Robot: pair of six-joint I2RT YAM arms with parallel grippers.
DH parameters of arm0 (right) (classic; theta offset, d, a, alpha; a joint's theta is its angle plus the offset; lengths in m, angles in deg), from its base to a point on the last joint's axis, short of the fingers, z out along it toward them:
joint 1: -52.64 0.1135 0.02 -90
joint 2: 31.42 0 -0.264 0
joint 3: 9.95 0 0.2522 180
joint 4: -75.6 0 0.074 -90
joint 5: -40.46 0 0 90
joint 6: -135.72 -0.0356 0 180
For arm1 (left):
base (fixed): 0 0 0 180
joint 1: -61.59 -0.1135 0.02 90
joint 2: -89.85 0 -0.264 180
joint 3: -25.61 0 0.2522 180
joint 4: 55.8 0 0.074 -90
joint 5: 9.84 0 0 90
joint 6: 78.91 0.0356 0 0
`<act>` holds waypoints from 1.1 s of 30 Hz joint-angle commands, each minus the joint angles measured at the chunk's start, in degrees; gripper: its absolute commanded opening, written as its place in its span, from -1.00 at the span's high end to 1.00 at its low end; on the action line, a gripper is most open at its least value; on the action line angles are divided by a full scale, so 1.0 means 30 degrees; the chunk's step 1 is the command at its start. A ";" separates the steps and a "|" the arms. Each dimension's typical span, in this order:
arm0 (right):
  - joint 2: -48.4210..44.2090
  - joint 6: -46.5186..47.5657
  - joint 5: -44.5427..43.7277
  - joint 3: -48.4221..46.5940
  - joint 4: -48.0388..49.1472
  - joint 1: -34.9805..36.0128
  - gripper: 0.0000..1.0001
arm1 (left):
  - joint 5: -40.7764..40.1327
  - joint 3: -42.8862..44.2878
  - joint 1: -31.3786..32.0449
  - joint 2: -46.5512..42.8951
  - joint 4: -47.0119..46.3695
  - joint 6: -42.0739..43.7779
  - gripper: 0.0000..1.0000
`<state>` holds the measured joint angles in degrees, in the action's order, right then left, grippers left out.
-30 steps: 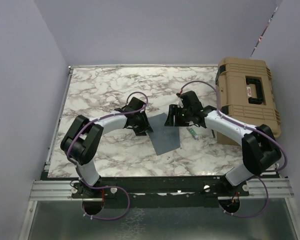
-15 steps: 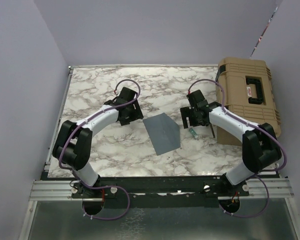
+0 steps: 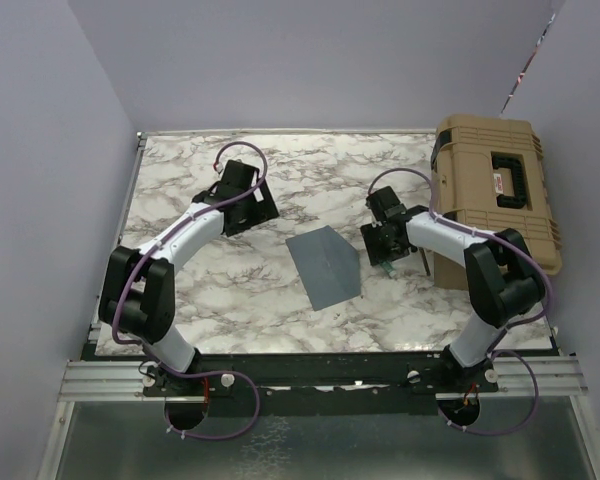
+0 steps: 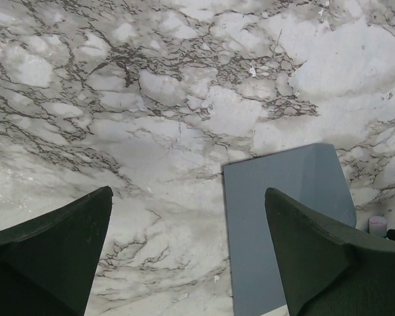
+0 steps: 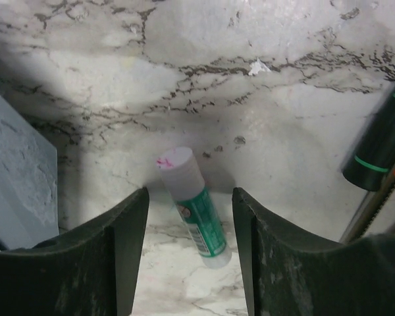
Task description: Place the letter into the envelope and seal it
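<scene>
The slate blue-grey envelope (image 3: 325, 266) lies flat near the middle of the marble table with its flap open to the right; its corner also shows in the left wrist view (image 4: 283, 217). The letter is out of view. My left gripper (image 3: 248, 203) hangs open over bare marble, up and left of the envelope (image 4: 187, 197). A green-and-white glue stick (image 5: 196, 209) lies on the table right of the envelope, mostly hidden in the top view (image 3: 389, 268). My right gripper (image 3: 385, 246) is low over it, open, one finger on each side with gaps (image 5: 191, 197).
A tan hard case (image 3: 495, 200) with a black handle stands along the table's right side, close behind my right arm. A dark rod with green bands (image 5: 382, 145) lies just right of the glue stick. Lilac walls close in the left and back.
My left gripper has opened wide and pulled back up and left, off the envelope. My right gripper has left the envelope and moved right and nearer, over the glue stick.
</scene>
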<state>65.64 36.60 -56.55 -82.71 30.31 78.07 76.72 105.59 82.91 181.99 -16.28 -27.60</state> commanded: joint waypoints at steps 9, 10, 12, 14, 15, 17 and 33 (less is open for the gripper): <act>0.1415 -0.0703 0.0620 -0.1186 0.0892 -0.0619 0.60 | -0.0653 0.0409 -0.1054 -0.1431 -0.0588 0.1514 -0.98; 0.1323 -0.1012 0.0509 -0.1195 0.0939 -0.0668 0.67 | -0.0827 0.0440 -0.1070 -0.1542 -0.0588 0.1618 -0.98; 0.0617 -0.1897 -0.0196 -0.1114 0.1225 -0.0691 0.74 | -0.0824 0.0435 -0.1097 -0.1809 -0.0836 0.1780 -0.98; -0.0421 -0.2857 -0.0567 -0.1319 0.1358 -0.0712 0.77 | 0.0027 0.0722 -0.1092 -0.1890 -0.1270 0.2029 -0.98; -0.1060 -0.3321 -0.0540 -0.1493 0.1481 -0.0713 0.77 | 0.0839 0.0985 -0.1100 -0.1860 -0.1413 0.2107 -0.98; -0.2374 -0.4049 -0.0191 -0.1719 0.2252 -0.0714 0.77 | 0.3219 0.1383 -0.1072 -0.1724 -0.2186 0.2102 -0.98; -0.5771 -1.2195 0.9183 -0.2131 1.3836 -0.0714 0.79 | 1.2456 0.0787 0.2439 -0.1921 -1.2332 0.1761 -0.98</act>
<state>48.72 7.68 -38.23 -88.24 63.27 76.15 108.26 108.14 90.56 177.05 -44.71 -21.81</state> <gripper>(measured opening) 0.209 0.987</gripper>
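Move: The right hand is right over the glue stick: its middle lies straight below, about 1 cm down between the still-open fingers, cap end pointing ahead. The grey envelope's middle is some 15 cm left of this hand and 2 cm back; the green-black screwdriver is roughly 9 cm right and 6 cm ahead. From the left hand the glue stick is about 28 cm right, 7 cm back and 10 cm below, the envelope 13 cm right and 8 cm back. Easing a bit under 2 cm forward along the glue stick, the right fingers pinch it near the cap, then lift fast some 25 cm, also going left and forward while the wrist swings from pointing down towards the left. The left hand, after a small drift left, rises about 15 cm and sweeps as far right towards the stick, fingers wide open and turning clockwise to face it. ##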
